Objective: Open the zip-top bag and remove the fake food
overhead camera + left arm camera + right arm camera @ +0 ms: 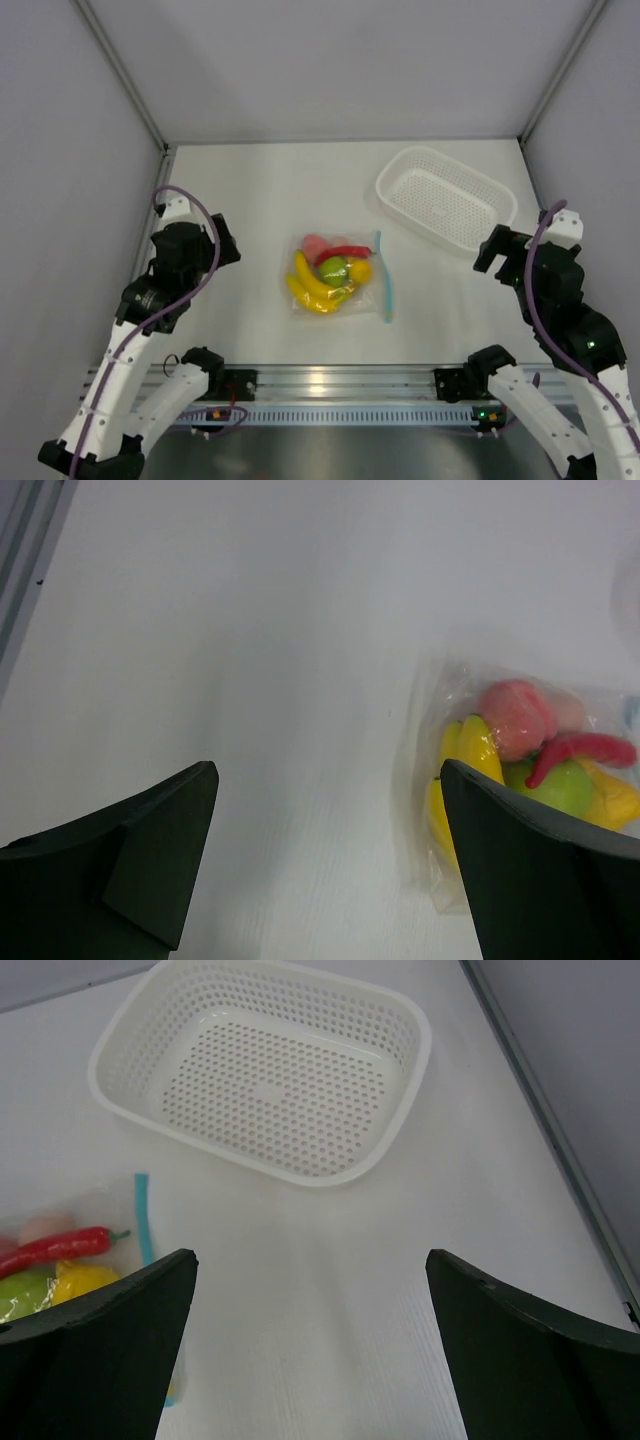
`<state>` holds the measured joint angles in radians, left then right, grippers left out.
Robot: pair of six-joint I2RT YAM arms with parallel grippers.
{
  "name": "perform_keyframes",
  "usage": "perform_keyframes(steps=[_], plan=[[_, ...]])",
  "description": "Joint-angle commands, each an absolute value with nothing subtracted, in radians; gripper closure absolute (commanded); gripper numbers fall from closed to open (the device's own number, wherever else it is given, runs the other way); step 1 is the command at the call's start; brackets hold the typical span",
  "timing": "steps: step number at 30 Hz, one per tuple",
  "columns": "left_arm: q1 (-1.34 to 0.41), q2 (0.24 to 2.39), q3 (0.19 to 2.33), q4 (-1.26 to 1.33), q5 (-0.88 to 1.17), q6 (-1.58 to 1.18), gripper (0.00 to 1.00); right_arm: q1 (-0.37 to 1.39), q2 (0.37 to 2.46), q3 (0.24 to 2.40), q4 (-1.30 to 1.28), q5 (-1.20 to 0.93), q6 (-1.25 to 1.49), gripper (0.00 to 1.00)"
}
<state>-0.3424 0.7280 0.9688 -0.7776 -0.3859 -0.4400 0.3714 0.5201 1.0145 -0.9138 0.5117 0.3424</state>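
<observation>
The clear zip-top bag (338, 278) lies flat mid-table, its light blue zip strip (385, 280) along the right edge. The fake food is inside it: yellow bananas (310, 287), a green pear (333, 269), a yellow-orange round fruit (360, 269), a red chili (343, 251) and a pink piece (316, 245). My left gripper (222, 245) hovers open to the left of the bag. In the left wrist view the left gripper (327, 770) holds nothing and the bag (440, 690) lies right of the gap. My right gripper (490, 250) is open to the bag's right; the right gripper (310, 1257) is over bare table, the zip strip (143, 1220) at its left.
A white perforated basket (383, 180) stands empty at the back right, just beyond the right gripper; its rim (420, 1040) shows in the right wrist view. Grey walls close in the table on three sides. A metal rail runs along the near edge.
</observation>
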Motion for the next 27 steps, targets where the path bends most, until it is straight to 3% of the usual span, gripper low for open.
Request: perform_keyframes(steps=[1,8,17,21,27], plan=[[-0.345,0.75,1.022,-0.753,-0.315,-0.457,0.01,0.379,0.505,1.023,-0.911,0.522,0.347,0.01],[-0.362,0.92,1.104,-0.752,-0.225,-0.517,0.01,0.379,0.502,0.994,-0.888,0.469,0.35,0.0],[-0.808,1.213,1.259,-0.756,-0.59,-0.62,0.01,0.38,0.549,0.986,-0.905,0.453,0.39,0.01],[-1.03,1.389,1.371,-0.773,-0.684,-0.65,0.01,0.379,0.543,0.991,-0.907,0.463,0.399,0.0],[-1.227,1.676,1.529,-0.798,-0.736,-0.641,0.01,0.38,0.525,1.022,-0.943,0.508,0.402,0.01]])
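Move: The zip-top bag lies about 21 cm to the left hand's right, roughly level with it fore and aft and some 22 cm below. Its blue zip strip runs along the bag's right edge, about 31 cm to that hand's right and also level. The white basket stands some 25 cm to the right of the bag's middle and 16 cm farther out. From the right hand, the bag is about 28 cm to the left, 3 cm ahead and 25 cm down. Sweep the left gripper about 29 cm to the right, high over the bag towards its blue zip strip, starting with a small reach forward that you give back on the way. Sink some 5 cm, mostly late in the sweep, and turn the wrist clockwise by nearly 30 degrees. Keep the fingers wide open and touch nothing. ##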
